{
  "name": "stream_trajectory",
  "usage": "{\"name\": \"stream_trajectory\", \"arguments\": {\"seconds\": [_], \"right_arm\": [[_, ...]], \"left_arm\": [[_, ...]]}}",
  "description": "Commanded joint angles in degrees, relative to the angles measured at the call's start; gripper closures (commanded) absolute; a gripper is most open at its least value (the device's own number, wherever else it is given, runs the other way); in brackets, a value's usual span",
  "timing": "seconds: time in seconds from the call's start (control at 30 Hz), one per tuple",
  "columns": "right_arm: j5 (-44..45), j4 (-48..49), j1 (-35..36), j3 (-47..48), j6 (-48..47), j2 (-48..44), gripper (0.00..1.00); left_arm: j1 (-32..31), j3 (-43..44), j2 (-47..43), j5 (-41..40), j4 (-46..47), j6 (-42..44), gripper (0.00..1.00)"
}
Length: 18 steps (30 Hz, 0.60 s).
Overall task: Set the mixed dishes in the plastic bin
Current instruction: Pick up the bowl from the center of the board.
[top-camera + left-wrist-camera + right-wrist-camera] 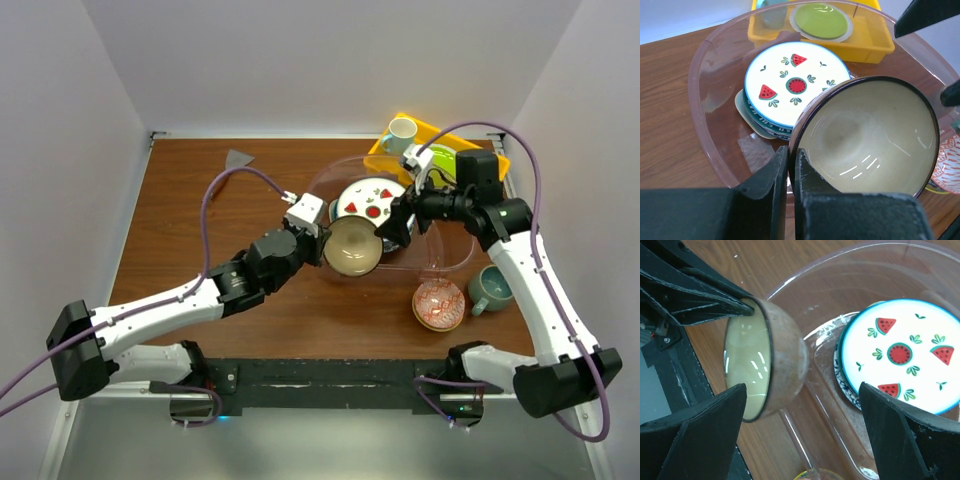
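Note:
My left gripper (327, 243) is shut on the left rim of the tan bowl (352, 246), which hangs tilted over the near wall of the clear plastic bin (455, 262). In the left wrist view both fingers (776, 175) pinch the bowl's dark rim (870, 135). Inside the bin lies a stack of plates with the white fruit-marked plate (370, 198) on top. My right gripper (400, 222) is open just right of the bowl, above the bin, holding nothing. The red-patterned bowl (438, 304) and the grey-teal mug (490, 288) stand on the table in front of the bin.
A yellow tray (438, 132) sits behind the bin at the back right, with a white mug (401, 133) and a lime-green plate (821, 21) in it. A spatula with a grey triangular blade (238, 158) lies at the back left of the wooden table.

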Motion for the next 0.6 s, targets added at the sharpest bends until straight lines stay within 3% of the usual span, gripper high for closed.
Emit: {"name": "stream_trajectory", "arguments": {"seconds": [0.0,0.23,0.37,0.4,0.47,0.5,0.57], "right_arm": [[5.0,3.1,4.4,2.7,1.9,0.7,0.02],[19.6,5.1,9.0,4.0,2.3,3.6,0.06],[27.0,6.1,11.3,5.3,1.2,5.0,0.29],[27.9,6.2,12.0,5.4,1.0,5.2,0.42],[29.6,6.8,12.8,5.9,1.0,5.9,0.54],[29.9,7.0,12.8,6.1,1.0,6.2,0.68],[30.7,7.9,12.9,6.4,1.3,6.6,0.85]], "left_arm": [[0.4,6.2,-0.1,-4.2,11.1,-5.1,1.00],[0.4,8.8,1.2,-9.2,8.8,-9.4,1.00],[0.4,13.4,3.4,-13.4,1.9,-14.9,1.00],[0.4,13.8,4.0,-13.9,1.2,-16.5,1.00],[0.4,14.0,4.1,-14.1,0.9,-17.3,1.00],[0.4,14.0,4.1,-14.2,0.9,-17.8,1.00],[0.4,14.3,4.1,-14.6,0.1,-18.4,1.00]]}}
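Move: The bowl hangs by its left rim in the left fingers, its middle some 6 cm to that hand's right and 2 cm below. From the open right hand the bowl's middle is about 7 cm left, 4 cm back and 5 cm below. The plate stack in the bin lies about 15 cm ahead, 12 cm right and 19 cm below the left hand, or 10 cm ahead, 2 cm left and 23 cm below the right. The red-patterned bowl is some 13 cm back and 15 cm right of the right hand, 25 cm lower. The right hand first slips left and down about 2 cm towards the bowl's far right rim, then goes forward some 4 cm in all alongside the moving bowl, its wide-open fingers closing by about two thirds until one is inside the bowl and the other outside, taking the rim between them. The left hand keeps its pinch on the opposite rim and brings the bowl forward and up, each by about 2.5 cm, turning some 15 degrees, mostly counter-clockwise, so that the rim swings forward with the right hand. ##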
